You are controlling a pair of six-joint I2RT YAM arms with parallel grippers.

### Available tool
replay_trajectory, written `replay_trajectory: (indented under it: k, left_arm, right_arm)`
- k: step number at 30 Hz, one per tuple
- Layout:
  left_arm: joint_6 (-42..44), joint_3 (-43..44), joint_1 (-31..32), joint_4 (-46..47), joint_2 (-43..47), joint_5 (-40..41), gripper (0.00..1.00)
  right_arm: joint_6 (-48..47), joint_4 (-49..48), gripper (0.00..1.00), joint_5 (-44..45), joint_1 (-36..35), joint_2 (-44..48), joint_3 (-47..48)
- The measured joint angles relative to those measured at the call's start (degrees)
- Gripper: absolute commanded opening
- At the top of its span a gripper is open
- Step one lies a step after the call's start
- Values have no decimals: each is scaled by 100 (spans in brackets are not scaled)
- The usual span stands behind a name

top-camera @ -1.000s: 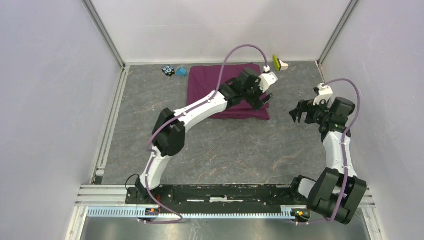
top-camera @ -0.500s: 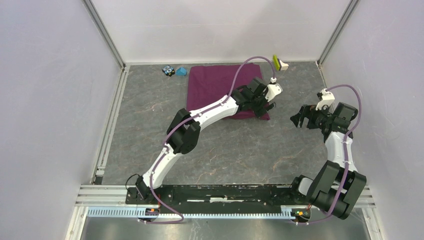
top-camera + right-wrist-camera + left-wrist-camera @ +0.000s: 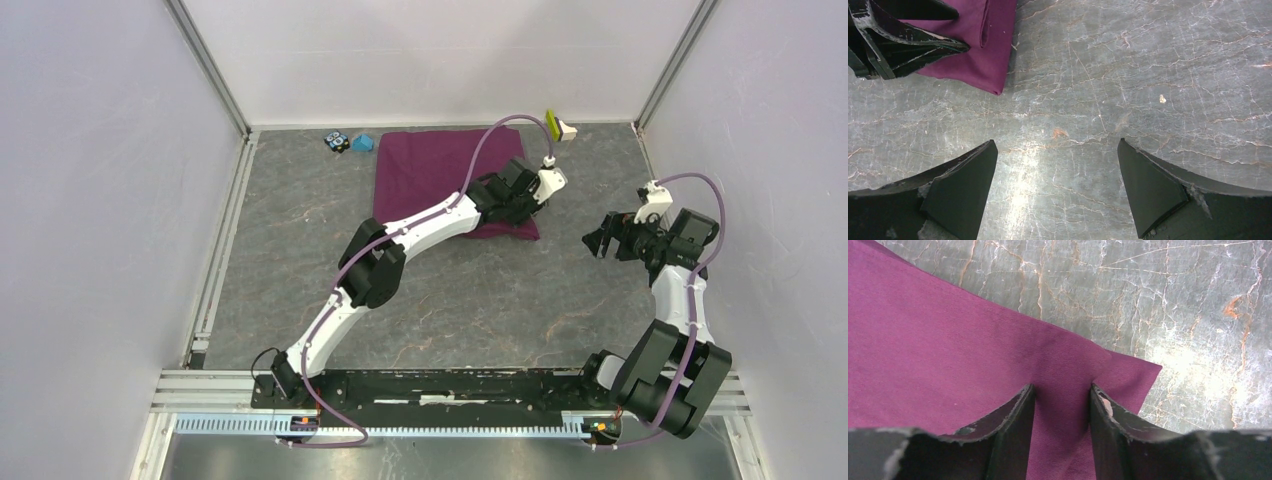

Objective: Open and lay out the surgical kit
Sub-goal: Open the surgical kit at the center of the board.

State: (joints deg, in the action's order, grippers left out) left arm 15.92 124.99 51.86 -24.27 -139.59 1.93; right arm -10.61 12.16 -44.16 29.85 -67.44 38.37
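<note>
The purple cloth wrap (image 3: pixel 430 170) lies folded at the back middle of the table; whatever is inside it is hidden. My left gripper (image 3: pixel 535 205) presses down on its near right corner. In the left wrist view its gripper (image 3: pixel 1063 387) stands half closed, with a ridge of the cloth wrap (image 3: pixel 948 340) gathered between the jaws and a pucker at the right fingertip. My right gripper (image 3: pixel 600 240) hovers wide open over bare table, to the right of that corner. In the right wrist view its gripper (image 3: pixel 1057 142) holds nothing, with the cloth corner (image 3: pixel 993 65) at upper left.
A small blue block (image 3: pixel 363 143) and a black-and-blue toy-like object (image 3: pixel 337 141) sit left of the wrap's back edge. A yellow-green and white object (image 3: pixel 558 125) stands at the back wall, right of the wrap. White walls enclose three sides.
My left arm stretched out and lowered onto the wrap's near right corner, and its jaws narrowed from wide open. The right gripper drifted slightly toward the near side and stayed open.
</note>
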Motion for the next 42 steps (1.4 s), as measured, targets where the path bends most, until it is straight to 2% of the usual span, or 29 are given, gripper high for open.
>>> replay_trajectory:
  k: [4,9,12,19,21,22,24,30,32,35,42]
  left_arm:
    - [-2,0,9,-2,-4,2,38]
    - [-4,17,37,-20,-2,-28,17]
    - [-13,22,46,-55,59,-2,11]
    - [-173,2,-101,-153,516,109,9]
    - [-256,-2,-184,-181,682,98,13]
    - [-341,-2,-214,-181,732,85,12]
    - [-457,-2,-328,-181,870,50,3]
    - [-1257,-44,-769,-195,1005,-402,2]
    - [-1639,-225,-1038,-195,1110,-667,2]
    - [-2100,-942,-1687,-138,1593,-986,2]
    - [-2295,-3679,-3810,496,4103,-940,2]
  right_arm:
    - [-4,0,98,-2,28,0,-7]
    - [-28,4,98,-26,37,0,-37]
    - [-42,28,98,-44,48,4,-52]
    - [-87,74,98,-85,66,11,-66]
    - [-105,85,98,-87,66,15,-70]
    - [-114,87,98,-85,66,15,-70]
    - [-125,87,98,-85,66,17,-70]
    - [-129,90,98,-85,68,20,-70]
    - [-129,90,98,-85,70,20,-70]
    - [-131,92,98,-85,70,20,-70]
    - [-144,125,98,-129,70,13,-70]
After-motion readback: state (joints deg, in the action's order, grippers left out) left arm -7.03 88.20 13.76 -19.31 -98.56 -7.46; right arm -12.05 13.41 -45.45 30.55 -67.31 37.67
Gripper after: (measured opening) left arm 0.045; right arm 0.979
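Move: The right-hand edge of the surgical kit's folded top cloth lies right between the left hand's half-open fingers, at most 1 cm below the hand point. The kit's middle is about 9 cm ahead and 15 cm to the left. The blue block stands roughly 18 cm ahead and 33 cm left, the owl block some 5 cm farther left, level with it. From the right hand, the cloth edge lies about 9 cm ahead, 19 cm left and 4 cm below. The top cloth's right-hand edge is pinched as the left fingers finish closing on it, then raised about 10 cm almost straight up. Keeping its grip, the left hand sweeps left at growing speed over the kit towards its far left side, some 35 cm in all, drifting a little forward and rising further late on, while the wrist turns counter-clockwise by some 45 degrees. ##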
